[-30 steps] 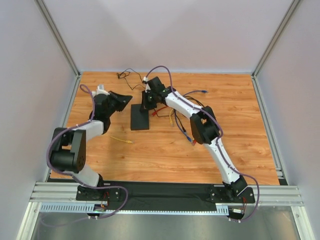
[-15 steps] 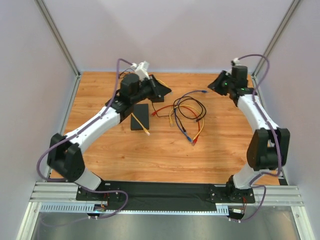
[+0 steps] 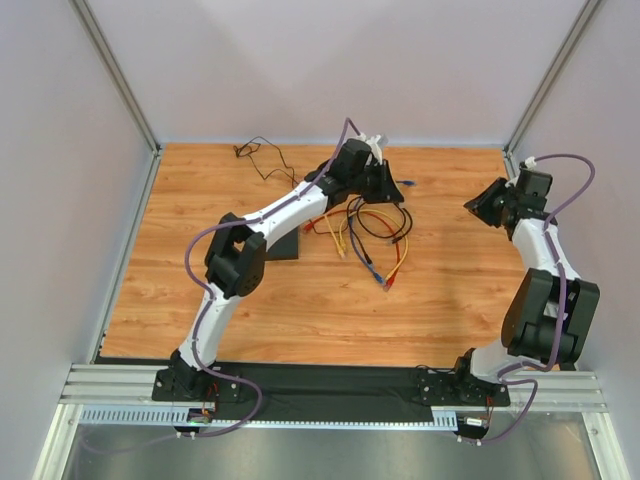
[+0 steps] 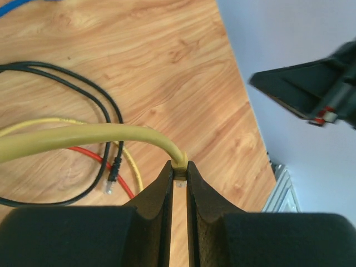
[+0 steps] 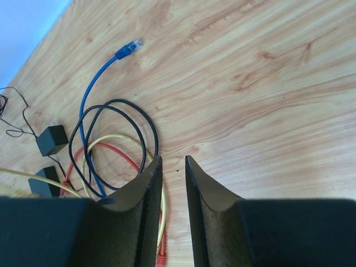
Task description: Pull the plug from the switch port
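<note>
My left gripper (image 4: 179, 173) is shut on the yellow plug (image 4: 179, 164) of a thick yellow cable (image 4: 83, 136), which curves off to the left above the table. In the top view this gripper (image 3: 392, 188) hangs over the back of the cable pile, well right of the flat black switch (image 3: 288, 244); the left arm partly covers the switch. At the far right, my right gripper (image 3: 478, 206) is open a little. Its fingers (image 5: 149, 183) have nothing between them, only bare wood below.
A loose pile of black, yellow, red and blue cables (image 3: 372, 232) lies mid-table. A blue cable's plug (image 5: 130, 47) points to the right. A small black adapter (image 5: 51, 139) on a thin wire (image 3: 255, 155) lies at the back left. Metal frame rails edge the table.
My left arm has swung right from beside the switch to over the cable pile, carrying the yellow plug. The right arm withdrew from the switch to the right side and its jaws parted slightly.
</note>
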Tool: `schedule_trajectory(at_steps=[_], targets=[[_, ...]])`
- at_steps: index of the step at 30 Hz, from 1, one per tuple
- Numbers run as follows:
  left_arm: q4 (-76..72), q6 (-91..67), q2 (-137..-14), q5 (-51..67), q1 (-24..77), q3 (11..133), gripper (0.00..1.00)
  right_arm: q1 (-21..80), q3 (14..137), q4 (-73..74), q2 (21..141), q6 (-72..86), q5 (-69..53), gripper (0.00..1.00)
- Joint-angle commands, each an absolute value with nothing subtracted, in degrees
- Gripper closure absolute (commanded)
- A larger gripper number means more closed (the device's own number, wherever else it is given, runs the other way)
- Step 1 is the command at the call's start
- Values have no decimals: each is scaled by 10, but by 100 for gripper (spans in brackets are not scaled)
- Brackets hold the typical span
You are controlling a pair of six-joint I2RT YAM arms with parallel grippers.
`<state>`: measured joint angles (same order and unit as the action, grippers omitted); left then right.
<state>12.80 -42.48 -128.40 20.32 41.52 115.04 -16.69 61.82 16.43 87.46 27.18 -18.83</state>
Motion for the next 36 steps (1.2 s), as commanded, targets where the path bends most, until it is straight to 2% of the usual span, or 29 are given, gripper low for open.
schedule_trajectory(at_steps=[1, 2, 4, 5, 9, 10, 11, 12, 17, 24, 29, 30, 32, 34, 35, 36], targets=[[138, -432, -1334, 244, 412, 1223, 89, -174, 612, 126, 842, 262, -209, 75], [141, -438, -1348, 251, 411, 1241, 86, -174, 611, 120, 843, 263, -212, 75], [174, -441, -1384, 264, 412, 1295, 73, -174, 612, 118, 852, 265, -223, 75], [198, -439, -1390, 263, 411, 1307, 60, -174, 613, 117, 856, 269, -225, 74], [187, -417, -1355, 253, 405, 1281, 49, -172, 613, 114, 871, 275, -225, 74], [189, -397, -1334, 256, 402, 1276, 42, -171, 614, 114, 873, 276, -225, 74], [195, -387, -1325, 255, 400, 1278, 26, -166, 615, 115, 874, 273, -223, 74], [216, -375, -1315, 254, 392, 1279, 1, -164, 617, 118, 879, 272, -218, 73], [237, -315, -1195, 244, 374, 1203, 0, -135, 638, 141, 897, 258, -197, 72], [164, -314, -982, 246, 354, 933, 0, -42, 678, 177, 920, 238, -129, 68], [84, -357, -854, 278, 300, 747, 0, 82, 722, 220, 932, 213, -74, 55], [63, -380, -799, 286, 287, 668, 0, 97, 715, 219, 927, 212, -69, 53], [-14, -405, -739, 291, 247, 581, 0, 137, 687, 207, 899, 221, -63, 47], [-47, -429, -659, 305, 222, 475, 0, 162, 616, 175, 876, 235, -59, 44], [-52, -430, -638, 311, 196, 449, 0, 167, 587, 167, 851, 246, -48, 36], [-48, -427, -605, 325, 186, 414, 0, 170, 543, 157, 839, 248, -44, 33]])
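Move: Just ahead of the left hand, which already holds the yellow cable's plug, the cable coil lies about 5 cm farther out, 2 cm to its left and 15 cm below. The loose cable ends are roughly 13 cm back and 1 cm left; the switch stands some 29 cm left and 2 cm ahead. From the right hand, the coil is about 7 cm ahead, 21 cm left and 11 cm below. Sinking about 6 cm over the coiled cables, the left hand opens wide and lets go of the yellow cable, then lifts clear and swings some 25 cm left and 12 cm back towards the near side of the switch, descending again from its high arc. After hovering, the right hand sweeps about 20 cm left to the coil, its fingers opening as it turns nearly 30 degrees counter-clockwise. ##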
